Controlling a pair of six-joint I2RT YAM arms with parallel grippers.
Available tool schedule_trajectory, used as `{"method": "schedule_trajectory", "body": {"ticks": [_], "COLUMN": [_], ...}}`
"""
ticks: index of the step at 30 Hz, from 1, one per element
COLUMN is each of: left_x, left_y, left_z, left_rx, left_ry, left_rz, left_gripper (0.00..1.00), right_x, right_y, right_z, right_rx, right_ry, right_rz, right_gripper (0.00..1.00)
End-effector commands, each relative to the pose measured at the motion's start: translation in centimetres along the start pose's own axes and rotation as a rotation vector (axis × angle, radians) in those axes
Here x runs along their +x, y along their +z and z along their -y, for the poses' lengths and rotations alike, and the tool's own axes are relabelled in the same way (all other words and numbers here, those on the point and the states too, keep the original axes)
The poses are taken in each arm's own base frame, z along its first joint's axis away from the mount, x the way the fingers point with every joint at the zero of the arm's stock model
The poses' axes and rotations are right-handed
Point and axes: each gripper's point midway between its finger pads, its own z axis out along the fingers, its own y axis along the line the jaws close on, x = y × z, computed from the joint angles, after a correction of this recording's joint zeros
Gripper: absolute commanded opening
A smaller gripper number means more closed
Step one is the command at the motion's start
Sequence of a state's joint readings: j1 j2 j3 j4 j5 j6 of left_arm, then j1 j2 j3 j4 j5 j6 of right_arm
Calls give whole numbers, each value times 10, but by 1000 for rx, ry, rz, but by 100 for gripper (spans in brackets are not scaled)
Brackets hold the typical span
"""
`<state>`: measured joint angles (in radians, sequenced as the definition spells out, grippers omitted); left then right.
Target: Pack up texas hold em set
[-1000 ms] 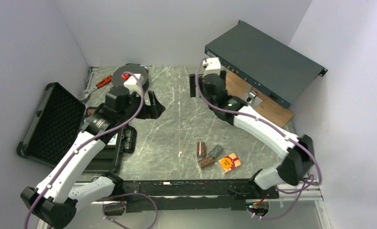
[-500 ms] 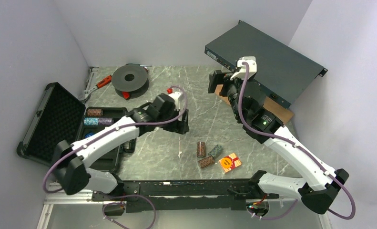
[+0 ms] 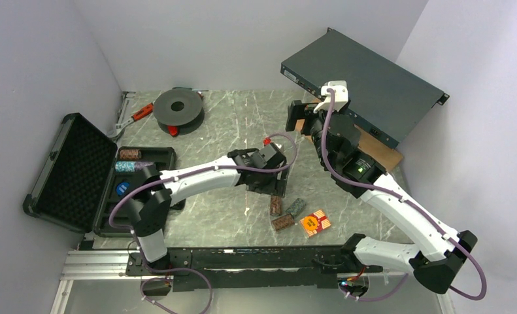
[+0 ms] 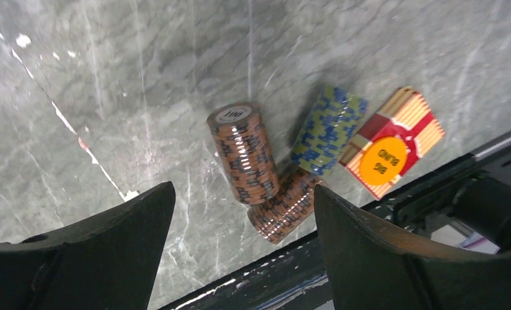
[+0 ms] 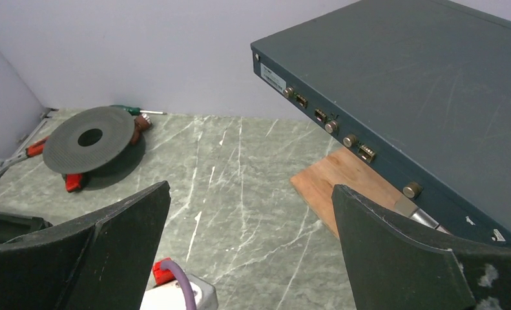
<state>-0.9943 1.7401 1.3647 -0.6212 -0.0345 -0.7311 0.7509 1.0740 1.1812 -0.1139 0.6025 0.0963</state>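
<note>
The black briefcase point(image 3: 66, 170) lies open at the left, with a brown chip stack point(image 3: 130, 154) and a bluish-purple one point(image 3: 133, 167) in its tray. Near the front edge lie two brown stacks point(image 4: 243, 155) point(image 4: 283, 206), a green-blue stack point(image 4: 327, 132) and a red-and-yellow card deck point(image 4: 393, 150). My left gripper point(image 4: 243, 190) hovers open just above the two brown stacks point(image 3: 276, 205), touching nothing. My right gripper point(image 5: 251, 187) hangs open and empty, high over the back of the table point(image 3: 301, 118).
A black round spool point(image 3: 178, 108) and a red-handled tool point(image 3: 138, 112) lie at the back left. A large dark-grey metal box point(image 3: 366, 82) leans over a wooden board point(image 3: 366, 147) at the back right. The black front rail point(image 3: 255, 255) runs close in front of the loose chips.
My left arm has swung right from the briefcase to above the loose chip stacks, its jaws narrowing slightly. The right arm moved right toward the metal box, then held still.
</note>
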Motion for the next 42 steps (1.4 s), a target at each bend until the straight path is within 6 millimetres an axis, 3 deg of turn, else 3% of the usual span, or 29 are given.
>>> {"method": "schedule_trajectory", "body": {"ticks": [1, 10, 25, 33, 42], "left_x": [9, 22, 39, 44, 47], "left_y": [4, 25, 50, 56, 60], "left_z": [1, 12, 8, 2, 0], "left_rx": [-64, -63, -86, -119, -120], "left_ry": [-95, -75, -77, -82, -80], "left_rz": [-19, -67, -131, -149, -158], "left_gripper": [83, 80, 72, 72, 51], "right_x": [-10, -10, -11, -10, -9], "right_y": [-5, -6, -10, -10, -9], "right_z": [9, 8, 10, 9, 9], "right_rx": [27, 18, 11, 5, 6], "right_ry": [2, 2, 0, -2, -10], "right_rz": [36, 33, 43, 44, 42], "right_gripper": [100, 100, 100, 100, 100]}}
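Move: The brown chip stack lies lengthwise about 3 cm back and 1 cm to the right of the open left hand, some 8 cm below it. The second brown stack lies some 5 cm nearer the base and 2 cm to the right of it. The blue-green stack is about 6 cm to its right and 1 cm back; the card pack is 12 cm right and 6 cm back of it. From the high right hand the brown stack is roughly 14 cm back, 8 cm left and 37 cm down. The left fingers come down astride the brown chip stack and narrow onto its two long sides, reaching them at the end. The hand sinks about 7.5 cm while easing 2.5 cm back, most of that early on, and the wrist tips some 13 degrees so the fingers point more steeply down. They narrow slowly on the way and close faster once the descent has stopped. ##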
